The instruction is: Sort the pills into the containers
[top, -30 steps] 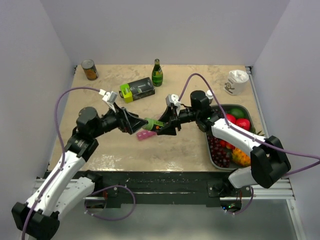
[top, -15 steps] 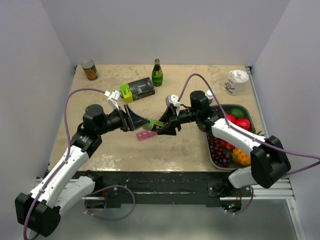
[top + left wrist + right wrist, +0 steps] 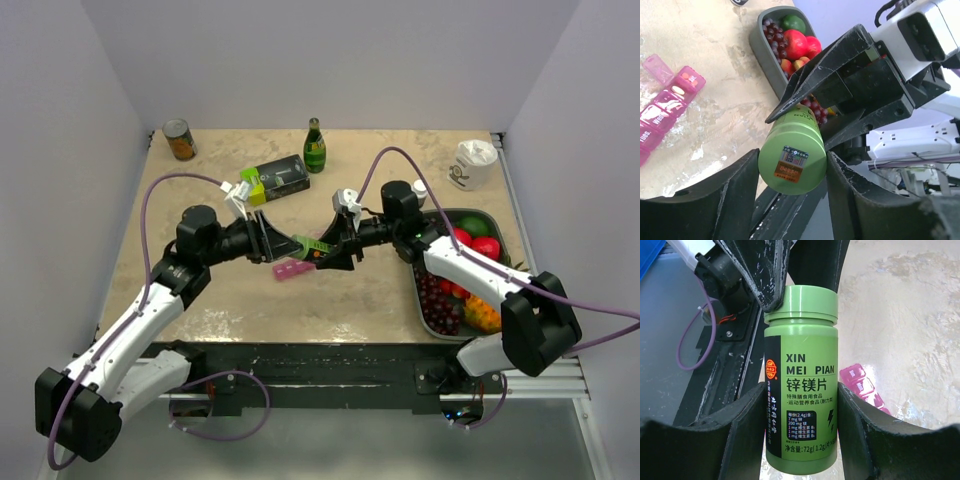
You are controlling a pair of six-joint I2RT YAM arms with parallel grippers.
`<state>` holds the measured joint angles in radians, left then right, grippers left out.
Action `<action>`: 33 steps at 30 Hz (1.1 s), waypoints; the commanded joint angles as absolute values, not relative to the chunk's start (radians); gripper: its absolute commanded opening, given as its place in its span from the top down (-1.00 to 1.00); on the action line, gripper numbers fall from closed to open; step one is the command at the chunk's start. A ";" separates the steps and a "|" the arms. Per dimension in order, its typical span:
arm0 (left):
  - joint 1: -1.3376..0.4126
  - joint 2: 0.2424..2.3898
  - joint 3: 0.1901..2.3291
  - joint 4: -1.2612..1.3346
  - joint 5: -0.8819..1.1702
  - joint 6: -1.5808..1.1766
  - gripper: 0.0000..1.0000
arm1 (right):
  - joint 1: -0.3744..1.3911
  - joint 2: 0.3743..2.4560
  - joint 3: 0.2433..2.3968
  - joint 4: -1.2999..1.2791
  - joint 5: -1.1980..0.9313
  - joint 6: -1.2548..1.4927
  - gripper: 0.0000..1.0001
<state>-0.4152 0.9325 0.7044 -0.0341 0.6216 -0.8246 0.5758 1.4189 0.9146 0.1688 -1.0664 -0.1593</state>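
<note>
A green pill bottle hangs level in mid-air between both grippers, above the table's middle. My right gripper is shut on its body. My left gripper is shut on its green cap, with one finger on each side. The pink pill-organiser strip lies on the table just below the bottle. It also shows in the left wrist view, where some lids stand open and an end compartment holds pills, and in the right wrist view.
A grey fruit tray with grapes and other fruit stands at the right, under my right arm. A black-and-lime box, a green glass bottle, a can and a white cup stand along the back.
My left arm has reached right, and its fingers now sit around the bottle's cap. My right gripper has held the bottle still.
</note>
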 commanded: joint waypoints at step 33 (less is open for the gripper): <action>-0.431 0.670 0.712 -0.083 0.548 -0.590 -0.99 | 0.603 1.443 0.927 0.374 -1.132 0.029 1.00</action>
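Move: Between the left hand's fingertips sits the green pill bottle's cap, already pinched. From the right hand, which holds the bottle's body, the cap lies about 4 cm to the left, level front to back, and 1 cm up. The pink pill box is some 7 cm ahead of the left hand, 2 cm right and 18 cm below; the black-green box is roughly 27 cm ahead, 5 cm left and 16 cm below. Twisting the pinched cap some 45 degrees clockwise, as seen looking onto its top, the left hand swings about 4 cm back, then opens wide, lets go and lifts off about 5 cm up and a little left. The right hand keeps its grip on the body, drawing back about 3.5 cm with a slight counter-turn before easing partly forward. ##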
